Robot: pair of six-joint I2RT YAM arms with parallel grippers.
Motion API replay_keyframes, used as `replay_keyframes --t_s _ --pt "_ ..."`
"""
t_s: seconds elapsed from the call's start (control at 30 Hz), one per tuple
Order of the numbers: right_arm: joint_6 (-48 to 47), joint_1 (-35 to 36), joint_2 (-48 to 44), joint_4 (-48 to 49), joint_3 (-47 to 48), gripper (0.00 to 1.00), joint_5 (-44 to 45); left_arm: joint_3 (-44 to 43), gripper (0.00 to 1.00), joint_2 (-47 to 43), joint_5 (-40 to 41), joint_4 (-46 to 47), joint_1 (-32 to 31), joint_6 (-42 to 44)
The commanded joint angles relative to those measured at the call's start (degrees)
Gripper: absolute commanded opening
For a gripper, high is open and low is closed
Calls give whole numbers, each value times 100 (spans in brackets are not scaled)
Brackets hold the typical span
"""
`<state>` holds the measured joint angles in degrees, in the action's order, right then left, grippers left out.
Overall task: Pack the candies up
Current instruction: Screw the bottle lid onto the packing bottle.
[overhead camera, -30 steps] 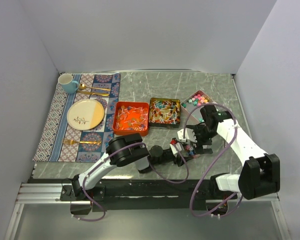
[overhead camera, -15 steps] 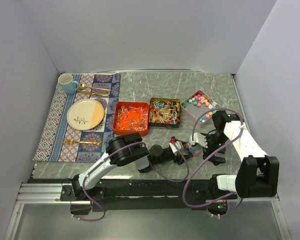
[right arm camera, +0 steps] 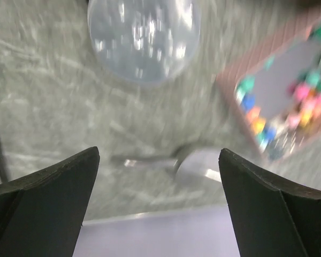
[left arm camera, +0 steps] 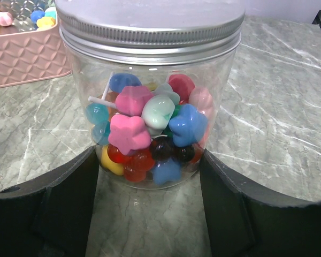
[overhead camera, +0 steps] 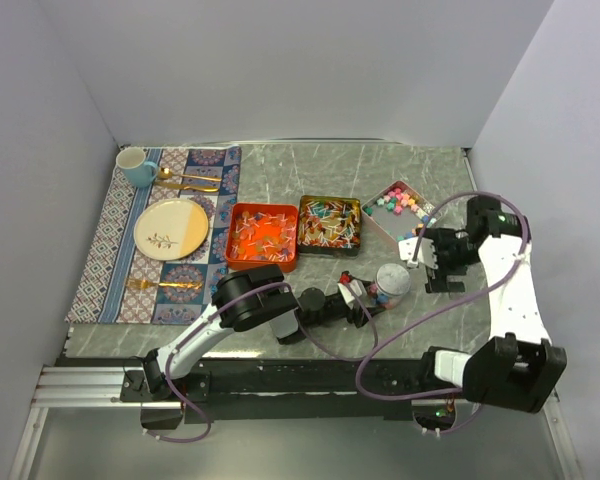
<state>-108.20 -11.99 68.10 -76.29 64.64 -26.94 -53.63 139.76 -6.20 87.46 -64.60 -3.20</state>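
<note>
A clear jar (left arm camera: 150, 107) with a silver screw lid (overhead camera: 391, 278) stands on the marble table, full of pink, blue, red and yellow candies (left arm camera: 129, 134). My left gripper (left arm camera: 148, 156) is shut on the jar's lower sides, reaching it from the left (overhead camera: 363, 297). My right gripper (overhead camera: 426, 254) hangs open and empty to the right of the jar, near the pink tin (overhead camera: 378, 222). In the blurred right wrist view the lid (right arm camera: 144, 37) lies ahead of the open fingers. More candies fill the pink tin (right arm camera: 305, 101), the orange tin (overhead camera: 262, 236) and the dark tin (overhead camera: 330, 222).
A patterned placemat (overhead camera: 115, 240) on the left carries a blue mug (overhead camera: 135, 166), a plate (overhead camera: 172, 228) and gold cutlery (overhead camera: 188, 181). A blurred grey scoop-like thing (right arm camera: 195, 161) lies on the table by the pink tin. Walls close in on three sides.
My right gripper has drawn away from above the jar, to the right and toward the pink tin, leaving the lidded jar uncovered. The left arm and jar stayed put.
</note>
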Motion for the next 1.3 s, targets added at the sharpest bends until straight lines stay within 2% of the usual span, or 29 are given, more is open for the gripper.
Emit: replay_keyframes --t_s 0.0,0.2,0.4,0.53,0.97,1.27 --pt "-922 565 449 -554 303 100 -593 485 1 1062 224 -1065 237 -357" --pt "-642 1505 1021 -633 795 100 -690 476 1 1062 207 -1064 228 -330" --pt "-1089 2033 723 -633 -20 100 -233 493 1 1027 224 -1064 228 -286" --pt "-1037 2130 801 -641 -197 100 -128 476 1 1053 242 -1117 228 -269" --pt "-781 2148 1443 -536 154 100 -128 432 1 1088 233 -1187 228 -251" --pt "-614 2218 1663 -395 93 100 206 406 1 1114 233 -1214 220 -277"
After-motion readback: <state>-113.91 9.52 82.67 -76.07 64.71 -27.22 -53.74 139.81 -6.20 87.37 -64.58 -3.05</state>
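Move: The lid sits on the packing bottle, about 9 cm to the right hand's left, level with it fore and aft and roughly 7 cm below. The pink candy box is some 21 cm ahead of the right hand, 4 cm left, 15 cm down; the dark candy box is 19 cm ahead, 22 cm left. The left hand already grips the bottle, with the lid about 6 cm above it, 2 cm right and 1 cm ahead. Leftward, the right hand swings back about 9 cm from the open table to the lid, bearing slightly forward first, then drawing back, and sinks some 5 cm, its last part nearly straight down. The wrist turns about 25 degrees counter-clockwise, and the wide-open fingers come down either side of the lid without closing. The left hand stays still, keeping its grip on the bottle. ##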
